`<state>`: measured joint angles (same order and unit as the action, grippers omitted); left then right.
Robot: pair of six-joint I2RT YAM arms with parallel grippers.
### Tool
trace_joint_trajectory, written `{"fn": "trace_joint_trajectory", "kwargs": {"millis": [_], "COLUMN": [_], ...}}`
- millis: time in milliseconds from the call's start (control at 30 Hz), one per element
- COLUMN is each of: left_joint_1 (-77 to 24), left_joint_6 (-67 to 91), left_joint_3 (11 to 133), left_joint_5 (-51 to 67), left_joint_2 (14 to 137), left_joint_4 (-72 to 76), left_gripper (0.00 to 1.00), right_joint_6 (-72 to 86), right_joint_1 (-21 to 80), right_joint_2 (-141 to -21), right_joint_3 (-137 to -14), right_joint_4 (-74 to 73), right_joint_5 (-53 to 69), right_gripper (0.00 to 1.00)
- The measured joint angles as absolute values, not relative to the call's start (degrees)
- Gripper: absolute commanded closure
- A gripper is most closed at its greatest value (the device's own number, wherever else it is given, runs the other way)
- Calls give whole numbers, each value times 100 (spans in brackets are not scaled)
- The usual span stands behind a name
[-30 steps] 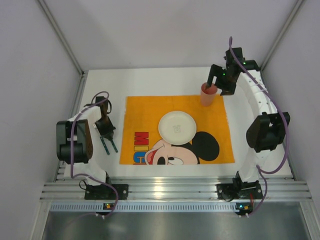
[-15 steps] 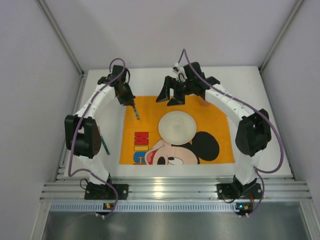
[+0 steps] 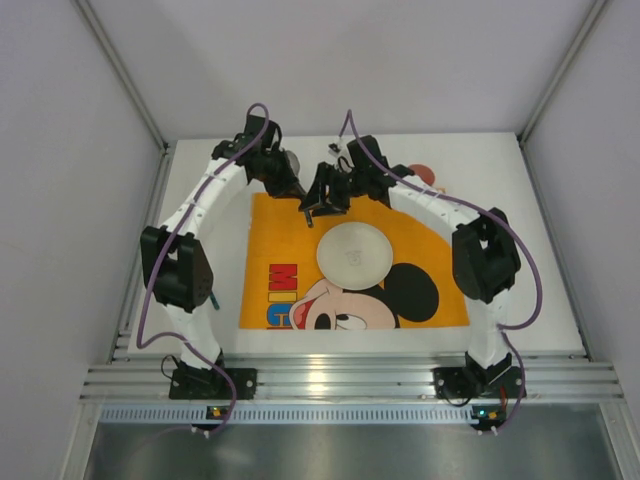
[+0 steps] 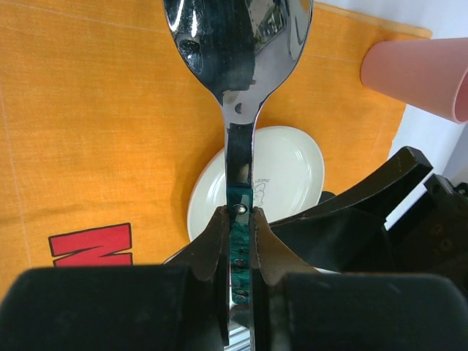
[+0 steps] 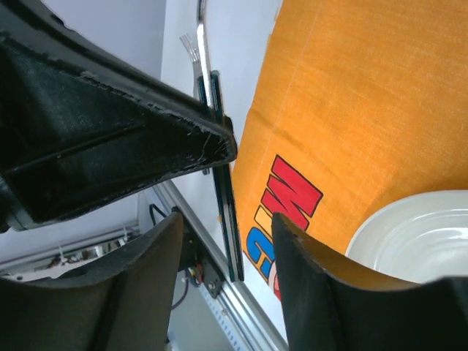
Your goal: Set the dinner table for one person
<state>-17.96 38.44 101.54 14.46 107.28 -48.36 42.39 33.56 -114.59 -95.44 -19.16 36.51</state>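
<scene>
My left gripper [image 4: 239,216] is shut on the green handle of a spoon [image 4: 238,44], whose shiny bowl points away above the orange placemat [image 4: 88,131]. In the top view it hovers over the placemat's far edge [image 3: 288,180]. My right gripper [image 5: 227,223] stands open, with its fingers [image 5: 311,285] on either side of the spoon's handle [image 5: 225,205] and a gap on each side. A white plate [image 3: 353,252] sits mid-placemat on the dinner table [image 3: 520,260]. A pink cup [image 4: 417,69] stands at the far right of the placemat, partly behind the right arm [image 3: 425,172].
Another green-handled utensil [image 3: 213,298] lies on the white top left of the placemat, partly under the left arm's elbow. Both arms meet over the far centre. Grey walls close in on three sides, and a silver rail [image 3: 350,375] runs along the near edge.
The left arm lifted the spoon from left of the placemat to the far centre. The right gripper left the pink cup, swung left to the spoon's handle, and its jaws narrowed.
</scene>
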Motion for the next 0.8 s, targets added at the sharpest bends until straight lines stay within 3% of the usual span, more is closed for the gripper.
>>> {"fn": "trace_joint_trajectory", "kwargs": {"millis": [67, 133, 267, 300, 333, 367, 400, 567, 600, 700, 800], "left_joint_1": [-1796, -1796, -1798, -1798, -1798, -1798, -1798, -1831, -1831, -1691, -1326], "left_joint_6": [3889, 3911, 3948, 3968, 3975, 3977, 3979, 3819, 3752, 3533, 3258], "left_joint_3": [10154, 10154, 10029, 9983, 9961, 9939, 9918, 9806, 9732, 9432, 8809], "left_joint_5": [1535, 1588, 1629, 1651, 1664, 1667, 1695, 1817, 1769, 1612, 1347], "left_joint_2": [10728, 10726, 10720, 10720, 10720, 10720, 10720, 10580, 10471, 10079, 9411], "left_joint_4": [-4831, -4825, -4727, -4689, -4670, -4654, -4641, -4644, -4657, -4700, -4707], "left_gripper": [100, 100, 100, 100, 100, 100, 88, 54, 41, 26, 20], "right_joint_6": [4254, 4272, 4320, 4320, 4305, 4287, 4283, 4222, 4182, 4025, 3828], "right_joint_1": [3358, 3358, 3365, 3374, 3378, 3385, 3398, 3391, 3371, 3232, 2961], "right_joint_2": [-11459, -11459, -11452, -11450, -11439, -11410, -11367, -10949, -10816, -10370, -9668], "right_joint_3": [-9450, -9354, -9218, -9201, -9172, -9133, -9100, -8739, -8643, -8274, -7599], "right_joint_4": [-1833, -1833, -1726, -1699, -1656, -1584, -1568, -1686, -1844, -2272, -2652], "right_joint_5": [3581, 3520, 3544, 3546, 3548, 3594, 3562, 3269, 3162, 2851, 2515], "right_gripper": [63, 66, 84, 95, 100, 100, 100, 100, 100, 100, 100]}}
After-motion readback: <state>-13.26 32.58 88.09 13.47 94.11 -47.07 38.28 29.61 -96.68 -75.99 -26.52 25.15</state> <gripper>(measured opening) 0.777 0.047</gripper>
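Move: Between the right hand's half-open fingers, the spoon handle has its middle only about 2 cm to the left, 1 cm ahead and 1 cm above; the spoon's bowl slants up and forward. The plate is roughly 11 cm to the right hand's right, 7 cm back and 17 cm below; the pink cup is some 28 cm right, 8 cm ahead and 13 cm below. The left hand still grips the spoon, the handle's middle about 2 cm behind it, 1 cm right and 1 cm below. Closing its fingers on the lower handle while sinking about 2 cm, the right hand takes hold of the spoon. Only then does the left hand open wide, let go and draw off some 5 cm left and 4 cm back. The right carries the spoon about 9 cm right and 4 cm back towards the plate, turning some 15 degrees, partly clockwise. ##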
